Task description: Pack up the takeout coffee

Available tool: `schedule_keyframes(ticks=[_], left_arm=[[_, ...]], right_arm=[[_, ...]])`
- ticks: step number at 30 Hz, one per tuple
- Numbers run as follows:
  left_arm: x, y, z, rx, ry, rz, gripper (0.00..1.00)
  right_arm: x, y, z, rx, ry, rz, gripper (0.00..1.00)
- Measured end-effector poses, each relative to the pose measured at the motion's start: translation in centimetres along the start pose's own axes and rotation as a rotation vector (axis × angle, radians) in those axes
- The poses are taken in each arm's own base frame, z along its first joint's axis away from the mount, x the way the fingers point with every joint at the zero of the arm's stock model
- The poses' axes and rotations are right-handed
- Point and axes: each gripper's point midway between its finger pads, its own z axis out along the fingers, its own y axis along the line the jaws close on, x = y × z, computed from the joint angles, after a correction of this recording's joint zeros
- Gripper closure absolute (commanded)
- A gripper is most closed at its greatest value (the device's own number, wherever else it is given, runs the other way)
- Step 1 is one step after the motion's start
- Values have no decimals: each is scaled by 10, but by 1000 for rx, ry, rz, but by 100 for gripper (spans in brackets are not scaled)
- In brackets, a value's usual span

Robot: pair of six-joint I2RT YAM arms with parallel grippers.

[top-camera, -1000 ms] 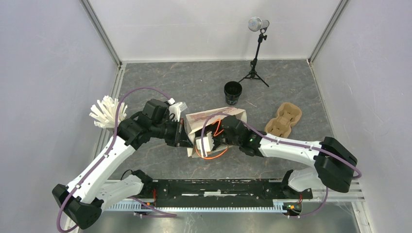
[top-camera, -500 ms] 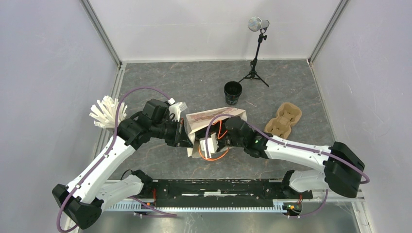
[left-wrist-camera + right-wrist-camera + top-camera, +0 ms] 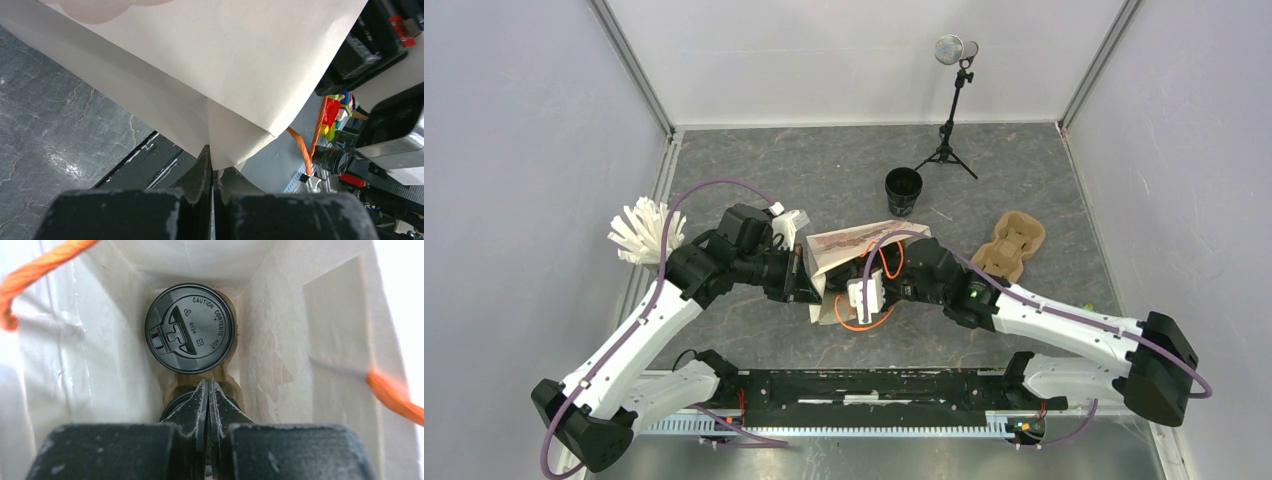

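In the right wrist view a black lidded takeout coffee cup [image 3: 189, 335] stands in a brown pulp holder [image 3: 227, 382] at the bottom of the beige paper bag [image 3: 280, 330]. A second black lid [image 3: 175, 400] peeks out, mostly hidden behind my right gripper [image 3: 207, 385], which is shut with nothing between its fingers, above the cups inside the bag's mouth. My left gripper [image 3: 212, 150] is shut on a folded edge of the bag [image 3: 200, 65]. From above, the bag [image 3: 864, 240] lies between both grippers. Another black cup [image 3: 903, 190] stands on the table behind it.
A brown moulded-pulp carrier [image 3: 1009, 247] lies right of the bag. A small tripod stand [image 3: 947, 140] is at the back. A white bristly object [image 3: 639, 230] sits at the left wall. Orange bag handles [image 3: 864, 320] hang toward the front rail [image 3: 874, 385].
My right arm has swung rightward and its gripper has shifted a little right at the bag's mouth. The left arm and the bag have stayed put.
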Motion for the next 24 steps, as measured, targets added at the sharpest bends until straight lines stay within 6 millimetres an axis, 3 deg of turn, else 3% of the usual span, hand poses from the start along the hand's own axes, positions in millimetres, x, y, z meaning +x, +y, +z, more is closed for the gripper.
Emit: schedule_keyframes(ticks=[24], left_arm=[[-25,-19,-7,18,-37,-34,96]], right_arm=[[-54,-57,-47,98,-91,117,61]])
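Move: The right hand, fingers shut and empty, reaches down into the leaning paper bag. The bag's middle is about 1 cm back, 1 cm to its right and 6 cm below. One cup lid lies level with it, 6 cm left and 7 cm down, the other about 2 cm right and 8 cm below. The far orange handle is 2 cm ahead, 5 cm right. From the left hand, already pinching the rim's near-left corner, the bag's middle lies about 6 cm ahead, 8 cm right, 9 cm down. Up, almost straight, the right hand draws back from the cup lids by about 9 cm, passing between the two orange handles. Its fingertips tip up some 10 degrees while the fingers part to roughly a third of their range. The left hand keeps its pinch on the bag's corner and lifts it about 3 cm, easing slightly forward. ##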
